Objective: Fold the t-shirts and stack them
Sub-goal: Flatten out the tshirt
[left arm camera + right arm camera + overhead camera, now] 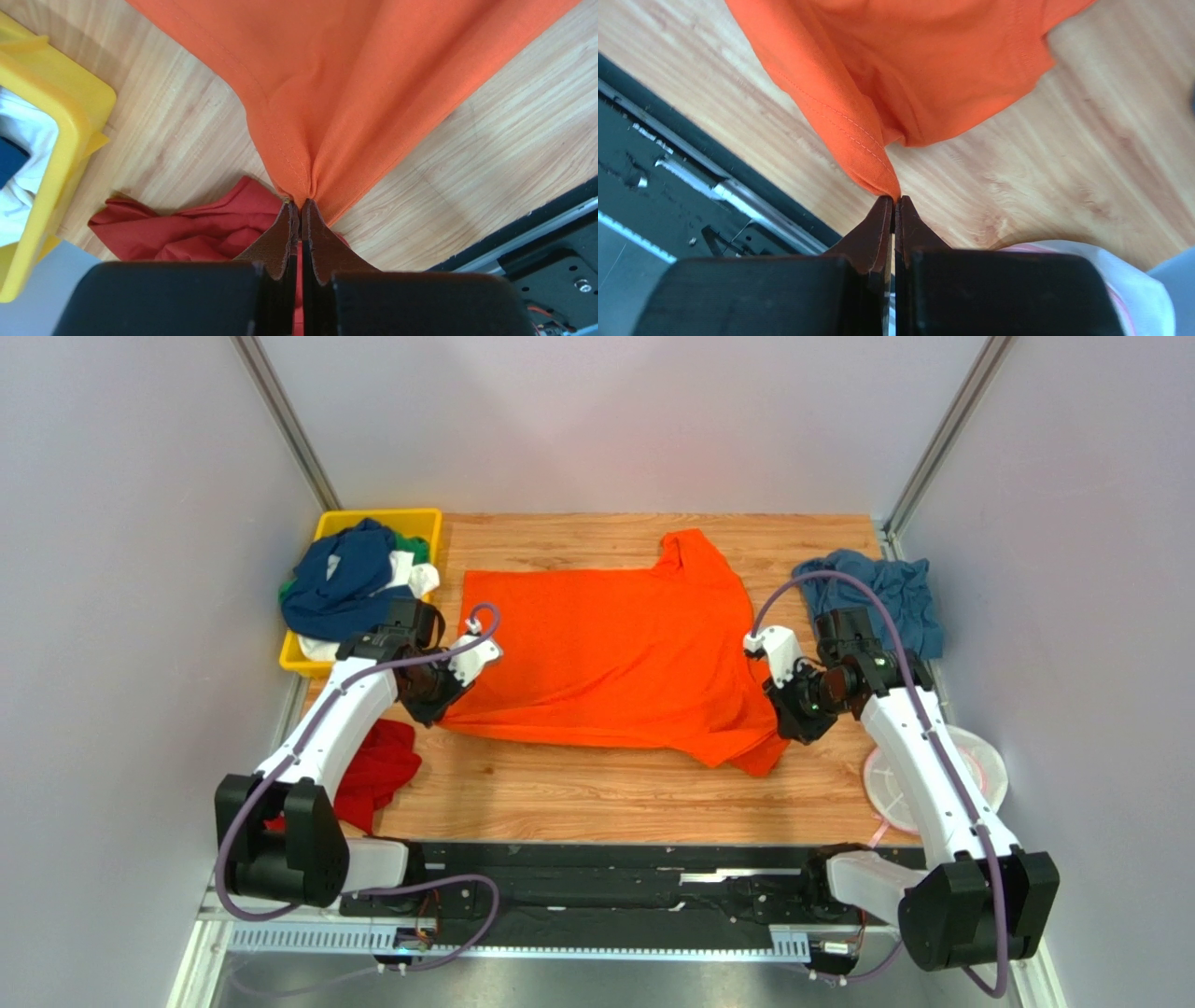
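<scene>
A bright orange t-shirt (624,651) lies spread across the middle of the wooden table. My left gripper (438,697) is shut on its near-left corner; the left wrist view shows the orange cloth (330,91) pinched between the brown pads (281,238). My right gripper (788,721) is shut on its near-right corner, where the orange hem (857,140) runs into the closed pads (871,238). A steel-blue t-shirt (873,595) lies crumpled at the back right. A red t-shirt (376,767) lies crumpled at the near left, also in the left wrist view (189,224).
A yellow tray (312,655) at the back left holds navy, white and green shirts (344,574). A round white-and-pink disc (982,770) lies at the near right under my right arm. A black rail (617,875) runs along the table's near edge.
</scene>
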Available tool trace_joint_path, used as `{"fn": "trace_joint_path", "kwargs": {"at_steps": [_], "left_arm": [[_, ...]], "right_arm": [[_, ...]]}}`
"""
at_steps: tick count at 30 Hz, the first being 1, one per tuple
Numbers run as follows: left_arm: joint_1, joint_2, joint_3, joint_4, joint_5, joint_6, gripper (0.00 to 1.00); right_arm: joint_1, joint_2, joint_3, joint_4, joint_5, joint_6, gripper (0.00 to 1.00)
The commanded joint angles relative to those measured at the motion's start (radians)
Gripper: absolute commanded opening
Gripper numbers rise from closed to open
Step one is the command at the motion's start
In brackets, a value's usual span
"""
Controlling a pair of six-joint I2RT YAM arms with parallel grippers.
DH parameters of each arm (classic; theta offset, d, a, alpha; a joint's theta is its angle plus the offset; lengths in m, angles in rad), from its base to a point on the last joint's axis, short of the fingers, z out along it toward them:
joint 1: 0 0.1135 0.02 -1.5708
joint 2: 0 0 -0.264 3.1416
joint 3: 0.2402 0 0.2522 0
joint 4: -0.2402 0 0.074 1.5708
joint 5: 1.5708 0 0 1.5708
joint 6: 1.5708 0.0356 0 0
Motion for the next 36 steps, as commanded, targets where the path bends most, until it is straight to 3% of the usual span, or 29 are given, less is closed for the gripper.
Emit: {"fn": "trace_joint_path", "kwargs": {"at_steps": [1, 21, 24, 30, 36], "left_arm": [[-0.004, 0.033, -0.008, -0.052, -0.033, 0.041, 0.0], [-0.018, 0.155, -0.039, -0.091, -0.102, 0.03, 0.0], [-0.018, 0.168, -0.038, -0.1, -0.111, 0.032, 0.0], [-0.018, 0.191, -0.038, -0.106, -0.14, 0.038, 0.0], [-0.018, 0.209, -0.031, -0.115, -0.142, 0.042, 0.0]], "right_arm": [[0.011, 0.018, -0.025, -0.067, -0.065, -0.065, 0.0], [0.031, 0.134, -0.064, -0.121, -0.063, -0.149, 0.01], [0.034, 0.159, -0.062, -0.13, -0.062, -0.16, 0.05], [0.052, 0.188, -0.064, -0.161, -0.08, -0.185, 0.3], [0.071, 0.177, -0.064, -0.188, -0.085, -0.196, 0.36]]}}
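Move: I hold the orange t-shirt's near hem by its two corners, above the table. My left hand's corner goes to a spot about 4 cm back, 2 cm left and 8 cm below; the red cloth lies some 14 cm left and 5 cm back, the yellow bin 11 cm left and 22 cm ahead. My right hand's spot is about 6 cm back, 2 cm left and 12 cm below, with the white mesh disc roughly 21 cm right and 3 cm back. I lower both hem corners while drawing them back towards my bases, about 5 cm down each; my left also drifts a little left towards the red cloth and keeps its pinch. Both hands tip their fingers back by some 20 degrees. Near the end my right fingers open by about a third and let go of their corner as that hand eases farther back. ##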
